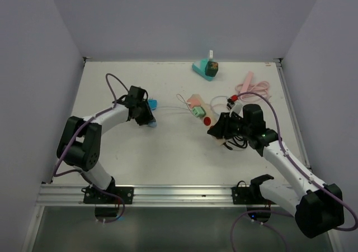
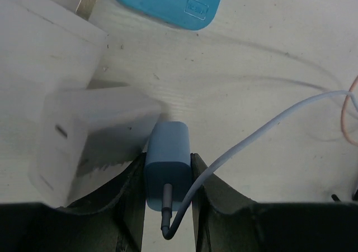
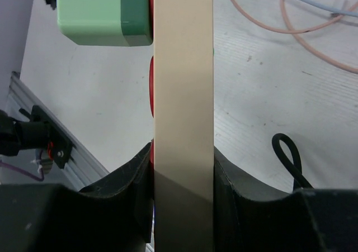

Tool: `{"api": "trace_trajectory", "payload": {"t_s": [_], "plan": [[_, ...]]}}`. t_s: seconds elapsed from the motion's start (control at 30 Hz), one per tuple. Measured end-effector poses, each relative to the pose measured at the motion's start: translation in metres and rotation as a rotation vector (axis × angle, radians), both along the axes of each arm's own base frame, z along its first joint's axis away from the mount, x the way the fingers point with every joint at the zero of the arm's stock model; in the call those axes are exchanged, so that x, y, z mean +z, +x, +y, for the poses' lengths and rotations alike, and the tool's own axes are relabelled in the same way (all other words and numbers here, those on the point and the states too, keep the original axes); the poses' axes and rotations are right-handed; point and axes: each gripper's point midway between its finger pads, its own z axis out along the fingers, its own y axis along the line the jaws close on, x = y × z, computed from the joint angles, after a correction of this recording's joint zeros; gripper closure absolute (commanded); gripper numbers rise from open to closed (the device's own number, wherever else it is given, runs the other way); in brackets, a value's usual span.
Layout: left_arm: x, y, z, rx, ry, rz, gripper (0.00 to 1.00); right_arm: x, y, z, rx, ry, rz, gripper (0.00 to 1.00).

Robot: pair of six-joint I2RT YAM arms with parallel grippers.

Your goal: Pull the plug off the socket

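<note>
A beige socket strip (image 3: pixel 183 95) stands on edge between the fingers of my right gripper (image 3: pixel 183 174), which is shut on it. A green plug (image 3: pixel 103 12) sits in the strip's left face, above a red switch (image 3: pixel 151 84). From above, the plug (image 1: pixel 197 111) and the socket strip (image 1: pixel 196 100) lie mid-table, just left of my right gripper (image 1: pixel 216 130). My left gripper (image 2: pixel 168 207) is shut on a small light-blue charger (image 2: pixel 168 151) with a white cable (image 2: pixel 268 129) leaving its near end. It is low over the table at the left (image 1: pixel 149 120).
A white adapter block (image 2: pixel 84 134) lies against the charger's left, and a bright blue flat case (image 2: pixel 168 0) lies beyond it. A teal holder (image 1: pixel 205 69) stands at the back. A pink cable (image 1: pixel 253 87) and a black cable (image 1: pixel 238 143) lie near the right arm.
</note>
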Motion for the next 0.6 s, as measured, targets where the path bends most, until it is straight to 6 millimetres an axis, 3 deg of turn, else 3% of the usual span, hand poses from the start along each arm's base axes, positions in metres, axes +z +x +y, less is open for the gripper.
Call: {"api": "trace_trajectory", "payload": {"t_s": [0.13, 0.33, 0.43, 0.6], "plan": [[0.001, -0.008, 0.02, 0.048, 0.01, 0.001, 0.96, -0.005, 0.011, -0.01, -0.087, -0.039, -0.002, 1.0], [0.026, 0.005, 0.061, 0.162, 0.038, -0.083, 0.68, -0.009, 0.022, -0.023, -0.181, -0.086, -0.012, 1.0], [0.036, 0.005, 0.059, 0.149, 0.022, -0.114, 0.48, -0.011, 0.024, -0.026, -0.198, -0.101, -0.012, 1.0], [0.054, 0.001, 0.051, 0.122, -0.026, -0.159, 0.28, -0.014, 0.023, -0.03, -0.211, -0.116, -0.001, 1.0]]}}
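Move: The left hand still holds the light-blue plug low; its set-down spot is about 4 cm left, 1 cm ahead and 4 cm down. The small white plug is some 4 cm left and 2 cm ahead, the flat blue adapter about 8 cm ahead and 1 cm left, both just below. The right hand grips the socket strip, whose green plug sits roughly 3 cm ahead, 6 cm left and 6 cm above. Left swings the held light-blue plug about 6 cm left, opens and rises clear; right carries the strip right-forward. ##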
